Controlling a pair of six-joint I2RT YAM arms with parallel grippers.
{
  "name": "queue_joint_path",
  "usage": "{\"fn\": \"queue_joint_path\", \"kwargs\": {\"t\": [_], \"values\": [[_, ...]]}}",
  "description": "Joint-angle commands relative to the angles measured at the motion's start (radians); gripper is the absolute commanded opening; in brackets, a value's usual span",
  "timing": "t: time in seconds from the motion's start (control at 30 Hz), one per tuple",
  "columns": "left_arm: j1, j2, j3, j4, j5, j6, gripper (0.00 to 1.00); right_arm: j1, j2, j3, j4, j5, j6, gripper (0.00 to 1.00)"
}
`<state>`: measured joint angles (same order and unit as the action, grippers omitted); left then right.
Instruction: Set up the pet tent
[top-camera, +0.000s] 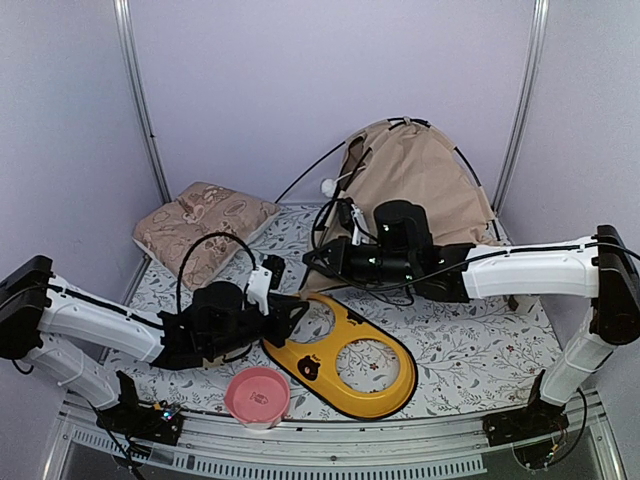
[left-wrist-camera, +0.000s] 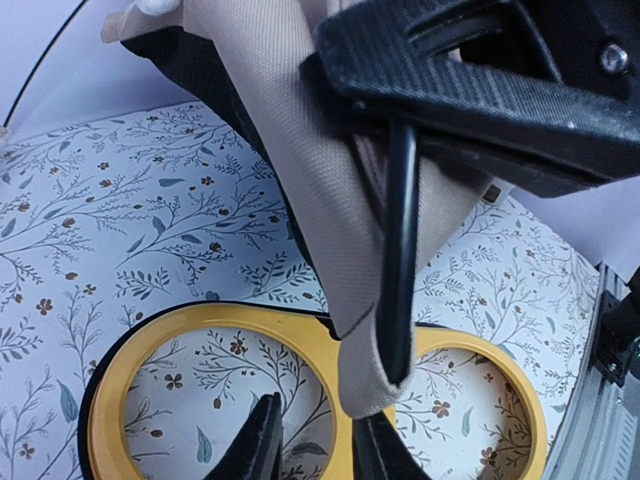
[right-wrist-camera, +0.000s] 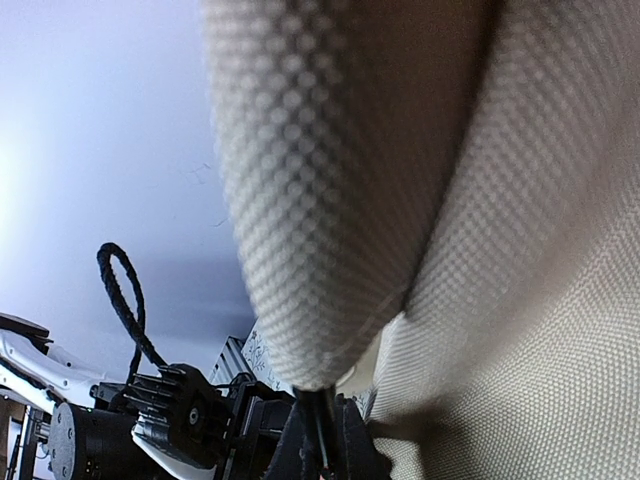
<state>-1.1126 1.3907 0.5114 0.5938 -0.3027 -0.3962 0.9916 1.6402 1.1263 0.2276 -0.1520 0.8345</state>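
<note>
The beige pet tent (top-camera: 425, 175) stands half-raised at the back right, with thin black poles arching over it. My right gripper (top-camera: 312, 262) reaches left from it and is shut on a black pole (left-wrist-camera: 402, 250) where it enters the tent's corner sleeve (left-wrist-camera: 365, 370). In the right wrist view the right gripper (right-wrist-camera: 320, 445) pinches that pole below blurred tent fabric (right-wrist-camera: 480, 200). My left gripper (left-wrist-camera: 318, 445) sits just under the hanging sleeve tip. Its jaws are a little apart with nothing between them, and the sleeve's end hangs right above the right-hand finger (left-wrist-camera: 388, 450).
A yellow two-ring bowl holder (top-camera: 385, 395) lies flat on the floral tablecloth, directly under both grippers. A pink bowl (top-camera: 257, 395) sits at the near edge. A tan floral pillow (top-camera: 205, 225) lies at the back left. Metal frame posts (top-camera: 140, 100) stand behind.
</note>
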Motion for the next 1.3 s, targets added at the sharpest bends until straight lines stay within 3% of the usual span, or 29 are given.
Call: {"fn": "queue_joint_path", "kwargs": {"t": [0.0,0.37,0.5,0.6,1.27], "values": [[-0.014,0.014,0.042,0.060,-0.019,0.027,0.23,-0.005,-0.049,0.029,0.011,-0.010,0.022,0.00],[-0.027,0.012,0.053,0.064,-0.015,0.046,0.20,-0.004,-0.049,0.029,0.013,-0.002,0.023,0.00],[-0.027,0.023,0.065,0.055,-0.018,0.049,0.13,-0.005,-0.052,0.026,0.012,0.000,0.022,0.00],[-0.028,0.027,0.066,0.056,-0.021,0.045,0.00,-0.007,-0.057,0.020,0.012,0.007,0.022,0.00],[-0.085,-0.044,0.046,-0.057,-0.031,0.108,0.00,-0.030,-0.076,0.003,-0.156,0.254,-0.136,0.00]]}}
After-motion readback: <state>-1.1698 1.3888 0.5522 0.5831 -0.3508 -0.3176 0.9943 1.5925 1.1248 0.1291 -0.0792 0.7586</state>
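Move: The cloth tip of the tent's pole sleeve hangs just off my left fingers, about 2 cm to the right, 2 cm higher and 1 cm ahead. The yellow feeder tray lies some 14 cm below my left hand, 8 cm right and 3 ahead; the pink bowl is about 10 cm back and 9 left, just as low. From my right hand, already on the pole, that tip is roughly 7 cm down and 3 cm back, level sideways. I lift my half-open left fingers about 2 cm and slightly right onto the sleeve's tip, shut them to pinch the cloth end by the pole, then draw them back about 1 cm. My right hand keeps its grip on the pole above, rises slightly, then eases about 1 cm to the right and back down, tilting some 5 degrees. ##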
